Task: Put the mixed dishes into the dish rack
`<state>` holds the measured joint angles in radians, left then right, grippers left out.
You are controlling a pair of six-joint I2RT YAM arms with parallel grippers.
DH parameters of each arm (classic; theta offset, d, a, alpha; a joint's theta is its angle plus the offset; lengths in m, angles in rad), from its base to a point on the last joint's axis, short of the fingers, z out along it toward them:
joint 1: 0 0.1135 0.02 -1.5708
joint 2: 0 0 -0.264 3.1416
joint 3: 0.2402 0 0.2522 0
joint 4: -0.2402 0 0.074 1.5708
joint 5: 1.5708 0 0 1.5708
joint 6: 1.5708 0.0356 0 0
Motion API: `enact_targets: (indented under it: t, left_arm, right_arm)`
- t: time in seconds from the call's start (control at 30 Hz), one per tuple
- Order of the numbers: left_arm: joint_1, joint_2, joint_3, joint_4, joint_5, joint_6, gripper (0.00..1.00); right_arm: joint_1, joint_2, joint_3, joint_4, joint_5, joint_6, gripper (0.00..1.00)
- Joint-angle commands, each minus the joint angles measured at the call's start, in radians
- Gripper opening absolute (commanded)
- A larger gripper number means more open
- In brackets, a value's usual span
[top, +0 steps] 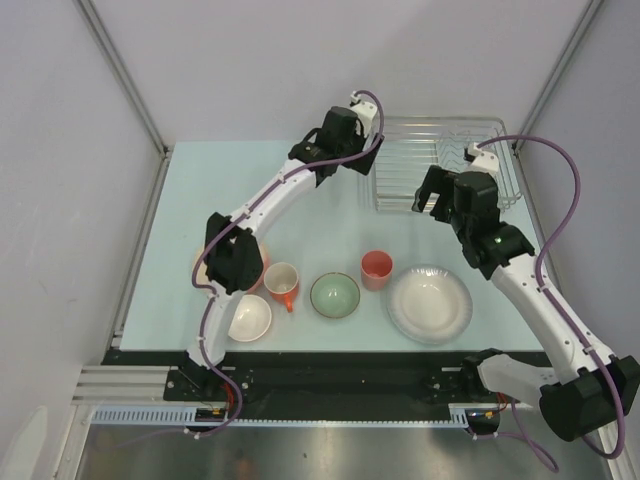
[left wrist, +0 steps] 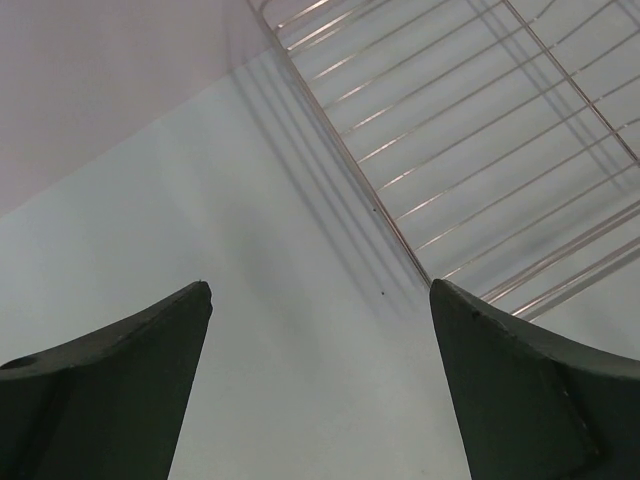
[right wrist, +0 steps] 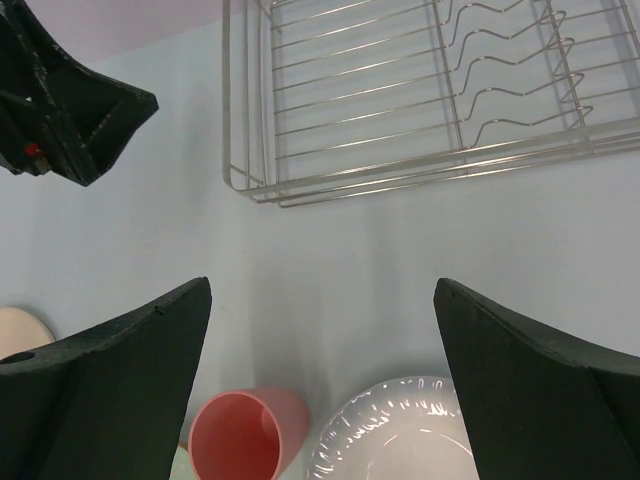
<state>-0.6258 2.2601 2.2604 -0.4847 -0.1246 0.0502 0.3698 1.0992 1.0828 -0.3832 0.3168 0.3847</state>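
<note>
The dish rack (top: 440, 165) is a silver wire basket at the back right and holds nothing; it also shows in the right wrist view (right wrist: 400, 110) and the left wrist view (left wrist: 480, 150). My left gripper (top: 355, 160) (left wrist: 320, 285) is open and empty over the table just left of the rack. My right gripper (top: 435, 200) (right wrist: 322, 282) is open and empty in front of the rack. In a row near the front stand the large whitish plate (top: 430, 303) (right wrist: 400, 440), an orange-pink cup (top: 376, 268) (right wrist: 240, 435), the pale green bowl (top: 334, 296), the orange-handled mug (top: 282, 285) and the small white bowl (top: 248, 318).
The pink plate (top: 203, 268) lies mostly hidden under my left arm's elbow. A second cup or tumbler does not show. Grey walls with metal posts close in the table at the back and sides. My left gripper's body (right wrist: 70, 110) shows in the right wrist view.
</note>
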Motion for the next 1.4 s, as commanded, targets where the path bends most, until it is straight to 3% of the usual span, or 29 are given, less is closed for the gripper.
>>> enact_targets:
  t: [0.0, 0.27, 0.6, 1.17, 1.23, 1.37]
  left_arm:
    - [-0.006, 0.003, -0.018, 0.083, 0.117, -0.044, 0.96]
    - [0.008, 0.050, 0.004, 0.176, 0.284, -0.150, 0.93]
    - [0.014, 0.182, 0.097, 0.184, 0.233, -0.207, 0.91]
    - [0.015, 0.277, 0.057, 0.193, 0.137, -0.274, 0.82]
    - [0.015, 0.276, 0.045, 0.192, 0.131, -0.276, 0.78]
    - [0.015, 0.268, 0.001, 0.186, 0.099, -0.280, 0.58]
  right_arm:
    - [0.015, 0.022, 0.020, 0.026, 0.010, 0.002, 1.00]
    - [0.057, 0.018, 0.005, 0.041, 0.056, -0.010, 1.00]
    - [0.086, -0.041, -0.038, 0.026, 0.100, -0.003, 1.00]
    - [0.089, -0.122, -0.044, -0.034, 0.143, 0.025, 1.00]
    - [0.089, -0.122, -0.044, -0.039, 0.146, 0.028, 1.00]
    - [0.087, -0.125, -0.047, -0.039, 0.150, 0.033, 1.00]
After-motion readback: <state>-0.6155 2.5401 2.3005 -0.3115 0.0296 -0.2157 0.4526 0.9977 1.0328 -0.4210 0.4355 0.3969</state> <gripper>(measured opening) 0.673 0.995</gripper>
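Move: The dish rack's left rim, near its front corner, lies about 6 cm to the left hand's right, 3 cm ahead and 14 cm below. Of its neighbours, the red cup stands roughly 20 cm back and 6 cm right of that hand, and the green bowl 25 cm back and 5 cm left, both nearly 20 cm down. From the right hand the rim is some 16 cm ahead, 9 cm left and 19 cm lower. Left hand sinks about 13 cm, shifting 5 right to the rack's left rim, fingers narrowing; right hand eases back. ##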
